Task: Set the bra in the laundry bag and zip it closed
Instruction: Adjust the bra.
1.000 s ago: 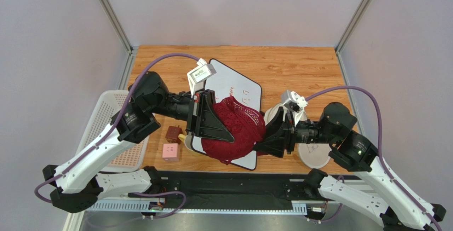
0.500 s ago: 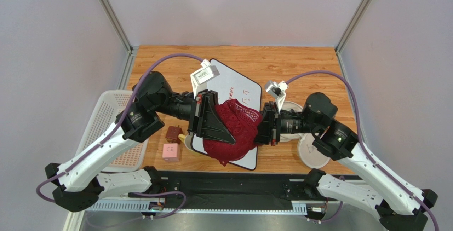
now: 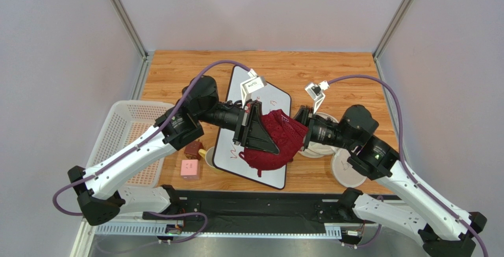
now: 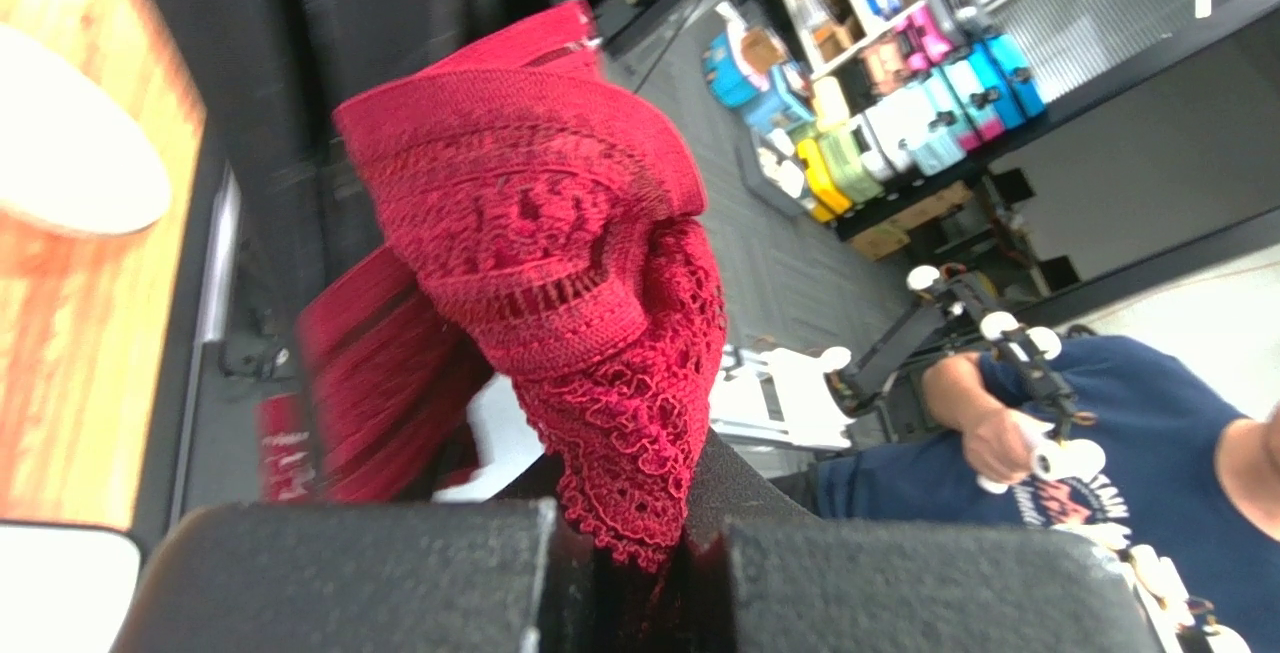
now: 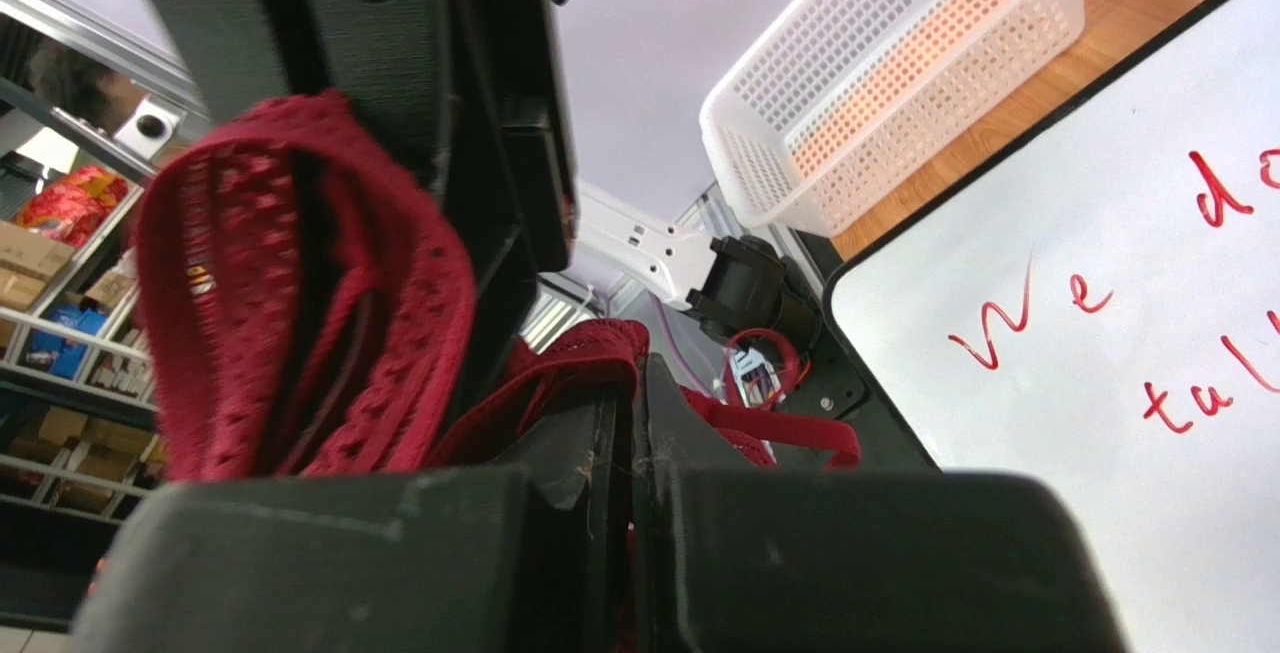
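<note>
The dark red lace bra [image 3: 283, 142] hangs bunched in the air over the whiteboard, held between both arms. My left gripper [image 3: 270, 145] is shut on its scalloped lace edge [image 4: 639, 443], with the cup [image 4: 526, 188] draped above the jaws. Coming from the right, my right gripper [image 3: 300, 133] is shut on a fold of the bra [image 5: 601, 361], and more lace [image 5: 286, 293] hangs beside the left gripper's body. The white laundry bag [image 3: 317, 149] sits under the right arm, mostly hidden. Its round lid [image 3: 349, 173] lies flat on the table.
A whiteboard [image 3: 236, 151] with red writing lies under the bra, also in the right wrist view [image 5: 1142, 278]. A white perforated basket [image 3: 124, 145] stands at the left edge. A brown block [image 3: 192, 148] and a pink box [image 3: 190, 168] sit beside it.
The right gripper swung in from the right and shut on the bra. The left arm reached further right and forward, carrying the bra toward the laundry bag.
</note>
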Available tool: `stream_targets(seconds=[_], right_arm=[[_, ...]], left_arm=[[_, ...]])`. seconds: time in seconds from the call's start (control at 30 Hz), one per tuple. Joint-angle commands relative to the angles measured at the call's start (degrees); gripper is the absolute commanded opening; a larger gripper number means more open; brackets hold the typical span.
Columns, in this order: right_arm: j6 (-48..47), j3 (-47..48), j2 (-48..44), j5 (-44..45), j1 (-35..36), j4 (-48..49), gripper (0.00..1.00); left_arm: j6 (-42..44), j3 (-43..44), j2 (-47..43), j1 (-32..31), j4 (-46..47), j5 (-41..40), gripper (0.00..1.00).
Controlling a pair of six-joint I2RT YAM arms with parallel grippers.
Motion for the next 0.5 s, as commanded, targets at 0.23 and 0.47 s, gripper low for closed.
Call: stream_targets(seconds=[0.23, 0.47], right_arm=[[5.79, -3.67, -4.29, -0.42, 0.29, 14.76, 0.0], [7.46, -2.61, -4.47, -0.25, 0.29, 14.94, 0.0]], left_arm=[[4.88, 4.58, 1.93, 0.12, -7.3, -7.86, 0.13], [5.32, 5.64, 1.49, 0.12, -9.07, -12.71, 0.48]])
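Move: The bra hangs in the air between my two hands, pinched by both. Its middle is about 1 cm ahead of my left hand and 4 cm below it, neither to the left nor the right; from my right hand it is some 4 cm back and level sideways. The whiteboard lies about 17 cm ahead, 5 cm left and 41 cm below my left hand. The laundry bag is about 10 cm ahead, 18 cm right and 36 cm below my right hand. I open my left fingers from nearly shut to a bit under half wide, freeing their pinch on the bra while that hand eases about 1.5 cm forward, dipping slightly on the way. My right fingers stay shut on the bra as that hand rises some 2 cm and tips its fingertips up a little. ##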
